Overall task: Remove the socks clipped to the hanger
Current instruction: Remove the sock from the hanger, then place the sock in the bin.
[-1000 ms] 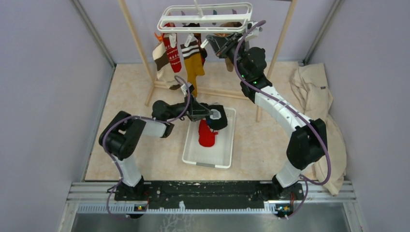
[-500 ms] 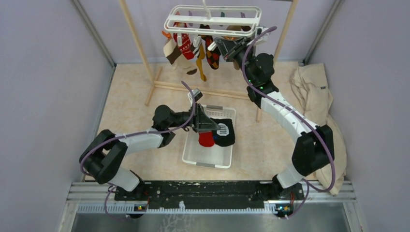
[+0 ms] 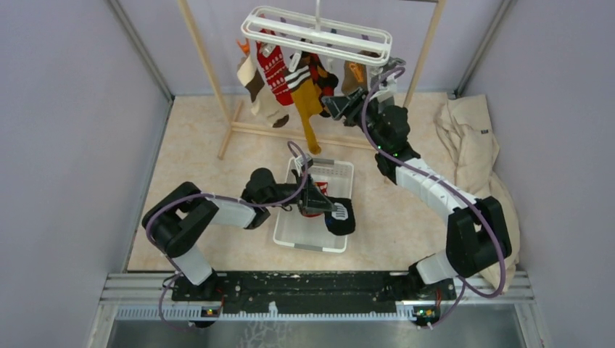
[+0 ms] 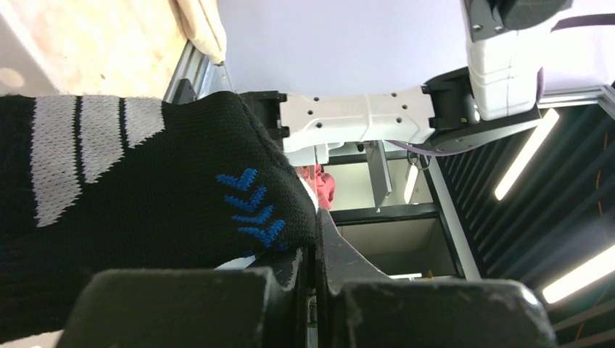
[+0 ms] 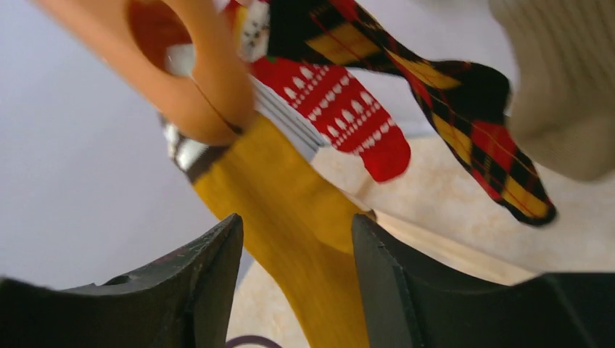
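The white hanger [image 3: 319, 32] hangs from the wooden rack with several socks clipped under it: a red patterned one [image 3: 275, 72], a mustard one [image 3: 310, 109], a brown-and-cream one [image 3: 255, 90]. My right gripper [image 3: 336, 107] is open just right of the mustard sock. In the right wrist view the mustard sock [image 5: 290, 210] runs between the spread fingers [image 5: 210, 261], below an orange clip [image 5: 181, 72]; the red sock [image 5: 341, 109] and an argyle sock [image 5: 464, 109] hang behind. My left gripper [image 3: 323, 204] is shut on a black sock [image 4: 145, 188] over the white basket [image 3: 308, 243].
The wooden rack's posts [image 3: 207, 72] stand at the back, with a foot bar along the floor. A large beige cloth [image 3: 471, 145] lies at the right wall. A red sock [image 4: 323, 185] lies in the basket. Grey walls close in left and right.
My right gripper has opened and dropped below the hanger, which has swung. The left arm carried the black sock rightward and nearer over the basket.
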You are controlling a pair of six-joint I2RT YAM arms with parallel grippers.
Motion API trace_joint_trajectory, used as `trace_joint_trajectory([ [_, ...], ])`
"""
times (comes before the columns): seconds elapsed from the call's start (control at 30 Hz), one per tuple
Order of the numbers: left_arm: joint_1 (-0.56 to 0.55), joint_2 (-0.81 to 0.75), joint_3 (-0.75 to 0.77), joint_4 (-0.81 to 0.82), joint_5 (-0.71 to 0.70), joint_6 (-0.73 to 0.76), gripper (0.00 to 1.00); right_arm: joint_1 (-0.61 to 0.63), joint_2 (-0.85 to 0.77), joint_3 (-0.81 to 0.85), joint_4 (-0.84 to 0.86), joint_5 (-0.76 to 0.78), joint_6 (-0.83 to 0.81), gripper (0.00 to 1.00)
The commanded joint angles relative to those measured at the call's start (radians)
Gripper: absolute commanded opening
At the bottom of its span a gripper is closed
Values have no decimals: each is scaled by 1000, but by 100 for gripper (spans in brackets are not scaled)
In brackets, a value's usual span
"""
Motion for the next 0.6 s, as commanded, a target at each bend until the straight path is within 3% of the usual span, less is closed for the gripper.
trace_joint_trajectory([
  [0.0, -13, 62, 6, 119, -4, -6, 3, 2, -81, 1, -31, -44, -39, 61],
  [0.27, -14, 131, -23, 138, -11, 21, 9, 1, -193, -86, -111, -79, -87, 73],
  [0.57, -13, 157, -54, -3, -12, 166, 30, 2, -387, -253, -219, -83, -96, 77],
])
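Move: The left hand holds the black sock over the white basket; the basket's middle is about 4 cm ahead, 4 cm left and 15 cm below, with the red sock inside roughly 5 cm ahead, 4 cm left and 17 cm below. The empty right hand has the mustard sock some 5 cm ahead and 6 cm left, the tartan sock 10 cm ahead and 3 cm left, and the brown sock 6 cm ahead and 5 cm right, all near its height; the hanger is 8 cm ahead, 4 cm left and 15 cm above. Straight down, the left hand lowers the black sock about 6 cm into the basket and spreads its fingers roughly a quarter of the way, the sock still lying between their tips. The right hand, empty and half open, first dips a little, then backs about 7 cm towards its base and slightly right, away from the hanging socks, its fingers opening wider. ##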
